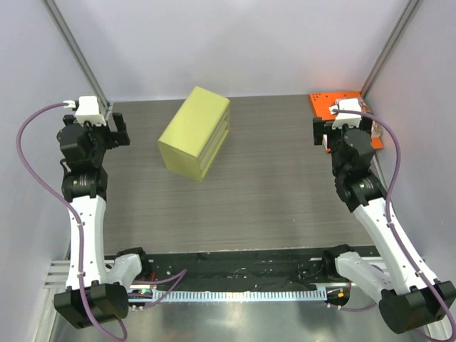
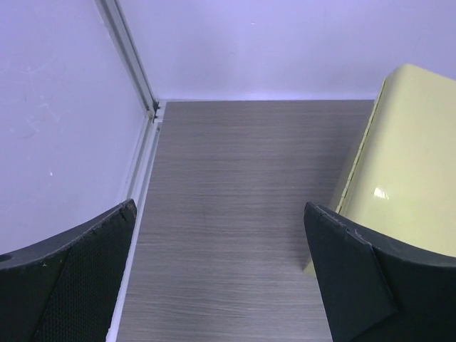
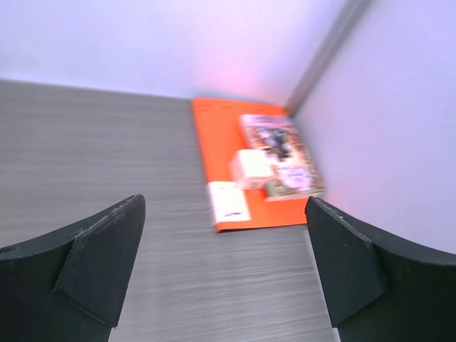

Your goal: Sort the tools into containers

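A yellow-green box [image 1: 194, 133] with drawer fronts, the only container I see, stands at the back middle of the table; its side also shows in the left wrist view [image 2: 406, 157]. In the back right corner lies an orange board [image 1: 329, 104] carrying small packaged items, two white boxes [image 3: 251, 168] and a printed packet [image 3: 285, 153]; whether they are the tools I cannot tell. My left gripper [image 1: 92, 125] hovers open near the back left, left of the box [image 2: 219, 210]. Just short of the board, my right gripper [image 1: 344, 128] is open and holds nothing [image 3: 224, 203].
White walls with metal corner posts [image 1: 78, 53] close in the table on three sides. A black cable strip [image 1: 242, 271] runs along the near edge between the arm bases.
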`<state>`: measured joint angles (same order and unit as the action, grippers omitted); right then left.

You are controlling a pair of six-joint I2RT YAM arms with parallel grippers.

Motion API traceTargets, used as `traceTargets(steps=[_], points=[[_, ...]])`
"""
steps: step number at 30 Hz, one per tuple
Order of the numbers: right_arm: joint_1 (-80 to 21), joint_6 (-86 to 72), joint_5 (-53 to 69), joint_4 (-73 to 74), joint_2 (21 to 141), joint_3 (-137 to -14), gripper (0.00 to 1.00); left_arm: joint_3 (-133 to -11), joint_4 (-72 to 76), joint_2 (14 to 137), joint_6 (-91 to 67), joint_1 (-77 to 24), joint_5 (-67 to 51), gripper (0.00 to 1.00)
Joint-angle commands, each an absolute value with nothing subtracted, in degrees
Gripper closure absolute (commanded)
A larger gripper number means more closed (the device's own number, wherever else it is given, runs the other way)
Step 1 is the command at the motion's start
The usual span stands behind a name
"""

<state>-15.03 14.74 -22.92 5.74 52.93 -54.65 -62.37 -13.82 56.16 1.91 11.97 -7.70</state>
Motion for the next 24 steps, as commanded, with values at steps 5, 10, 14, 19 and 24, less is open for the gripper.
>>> traceTargets(steps=[5,10,14,19,24], points=[[-10.03,27.42,-34.98,-12.82,53.26,-52.81,0.0,-65.52,-12.47,56.59,0.35,23.0,-17.11,0.0],[-0.72,25.42,-24.36,-10.46,56.77,-63.96,0.0,-77.6,-17.93,59.33,0.35,30.93,-22.85,0.0],[2.2,23.29,-22.59,-11.16,60.46,-70.13,0.0,-79.01,-17.93,58.45,0.26,31.2,-23.37,0.0],[2.55,21.71,-19.69,-10.02,62.4,-74.61,0.05,-79.45,-18.28,58.01,0.26,31.2,-24.34,0.0],[2.55,19.6,-18.81,-7.47,62.93,-77.43,0.03,-79.54,-17.93,58.27,-1.13,31.11,-24.61,0.0]])
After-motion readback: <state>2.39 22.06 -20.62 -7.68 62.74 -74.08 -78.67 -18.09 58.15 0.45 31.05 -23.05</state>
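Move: The left hand is high and empty; the yellow cabinet lies about 8 cm ahead, 21 cm to its right and roughly 26 cm below. From the right hand, the same cabinet is about 8 cm ahead and 42 cm left, 25 cm down. The orange tray is some 16 cm ahead of the right hand, 10 cm right and 32 cm below, with the white block some 14 cm ahead and 8 cm right. Touching nothing, both open hands draw up and outwards, away from the yellow cabinet. The right goes up about 16 cm and right about 10 cm, level and sideways first, then climbing, while its fingers tip up some 20 degrees and swing clockwise. The left dips slightly while going left, then climbs, ending about 10 cm higher and 6 cm left, fingers tipped up a little; both ease to a stop. ##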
